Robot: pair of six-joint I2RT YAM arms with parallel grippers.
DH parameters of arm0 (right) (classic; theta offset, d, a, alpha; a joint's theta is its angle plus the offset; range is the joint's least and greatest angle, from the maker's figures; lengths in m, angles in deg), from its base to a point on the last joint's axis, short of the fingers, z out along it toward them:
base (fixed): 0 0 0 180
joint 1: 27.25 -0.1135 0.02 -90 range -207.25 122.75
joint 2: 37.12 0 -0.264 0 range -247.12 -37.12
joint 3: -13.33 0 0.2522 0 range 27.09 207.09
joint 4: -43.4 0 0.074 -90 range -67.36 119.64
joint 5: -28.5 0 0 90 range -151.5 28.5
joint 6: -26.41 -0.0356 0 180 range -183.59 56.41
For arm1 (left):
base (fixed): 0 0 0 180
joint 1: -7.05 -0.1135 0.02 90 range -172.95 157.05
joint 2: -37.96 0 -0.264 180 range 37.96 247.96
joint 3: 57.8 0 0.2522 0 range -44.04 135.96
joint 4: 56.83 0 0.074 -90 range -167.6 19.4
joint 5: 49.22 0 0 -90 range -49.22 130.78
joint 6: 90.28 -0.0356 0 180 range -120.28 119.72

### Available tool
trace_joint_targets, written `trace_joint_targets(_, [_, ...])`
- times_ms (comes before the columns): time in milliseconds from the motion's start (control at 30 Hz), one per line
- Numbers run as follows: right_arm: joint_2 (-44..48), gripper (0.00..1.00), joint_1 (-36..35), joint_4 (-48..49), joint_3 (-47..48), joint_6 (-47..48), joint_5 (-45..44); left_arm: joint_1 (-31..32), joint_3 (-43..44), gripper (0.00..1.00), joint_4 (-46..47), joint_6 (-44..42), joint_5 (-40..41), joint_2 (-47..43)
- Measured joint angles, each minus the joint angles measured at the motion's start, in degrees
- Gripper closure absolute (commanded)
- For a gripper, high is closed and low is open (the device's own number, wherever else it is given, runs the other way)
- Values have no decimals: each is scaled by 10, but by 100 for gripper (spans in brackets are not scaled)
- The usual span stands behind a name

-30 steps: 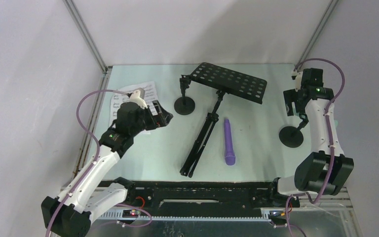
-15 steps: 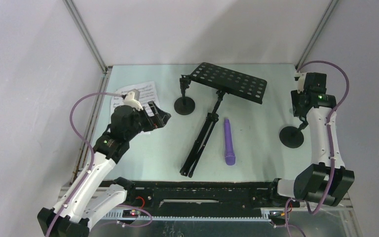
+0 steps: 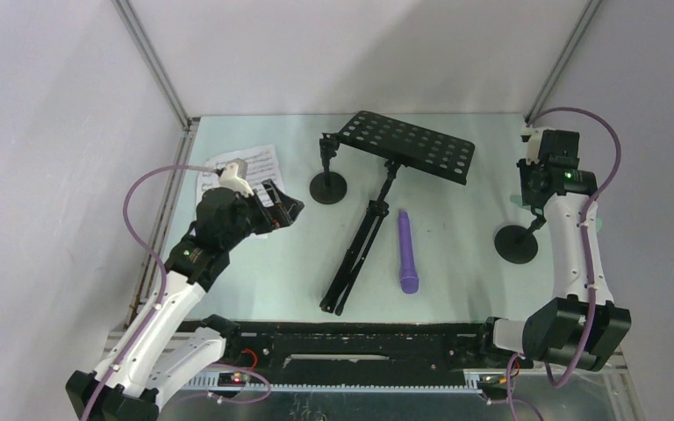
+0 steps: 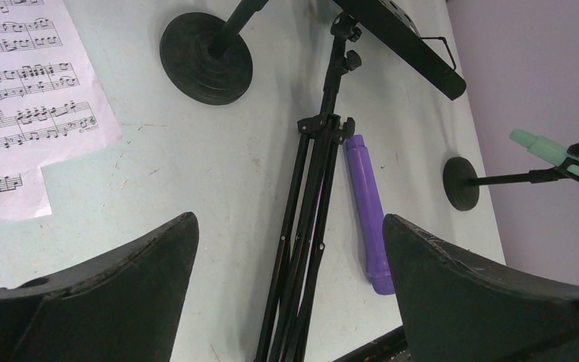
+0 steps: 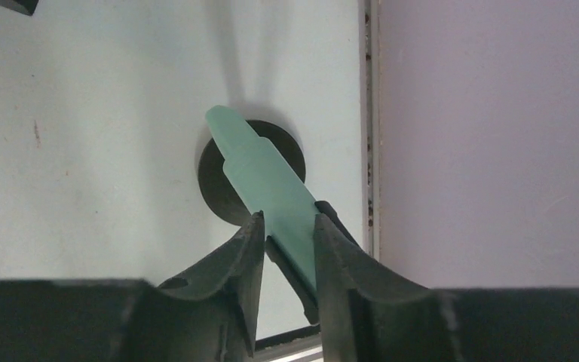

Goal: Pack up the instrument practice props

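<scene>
My right gripper (image 5: 288, 222) is shut on the mint-green microphone (image 5: 268, 177), which stands tilted in its clip above a black round-based mic holder (image 5: 219, 188) at the table's right edge (image 3: 516, 243). My left gripper (image 4: 290, 226) hangs open and empty above the table near the white sheet-music pages (image 3: 259, 162). Below it lie the folded legs of the black tripod music rack (image 4: 309, 219), whose perforated plate (image 3: 408, 145) lies further back. The purple microphone (image 3: 406, 250) lies flat beside the legs. A second mic holder (image 3: 327, 186) stands left of the rack.
The grey side wall (image 5: 490, 136) and a metal rail (image 5: 369, 113) run close beside the right gripper. A black rail (image 3: 360, 338) crosses the near edge between the arm bases.
The right gripper's fingers have come together onto the mint-green microphone, and the arm has shifted slightly right. The left arm moved a little earlier and now holds still.
</scene>
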Motion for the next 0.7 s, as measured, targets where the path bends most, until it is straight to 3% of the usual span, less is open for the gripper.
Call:
trace_joint_targets(467, [-37,13,-42,0,-2,3,-21,0,0,0,-2,-9,-42,3])
trace_joint_targets(700, [-46,9,-42,-11,-2,7,-40,0,0,0,-6,-35,-63,4])
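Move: The mint microphone sits in its stand's clip between the right gripper's partly closed fingers. Its middle is about 3 cm to the right of the hand, 3 cm back and barely 1 cm below. The stand's round base lies roughly 18 cm below the hand and 1 cm back. The purple microphone lies about 30 cm to the left and 6 cm back, some 20 cm down. From the left gripper, the mint microphone is about 60 cm to the right and nearly level ahead. Spread the right gripper's fingers from about a quarter to nearly wide open, freeing the mint microphone beside its clip. As they part, lower the hand about 2.5 cm around the microphone and ease it about 1 cm left, tipping it some 5 degrees further down. Let the empty, open left gripper draw slightly back and right, turning a little clockwise. ##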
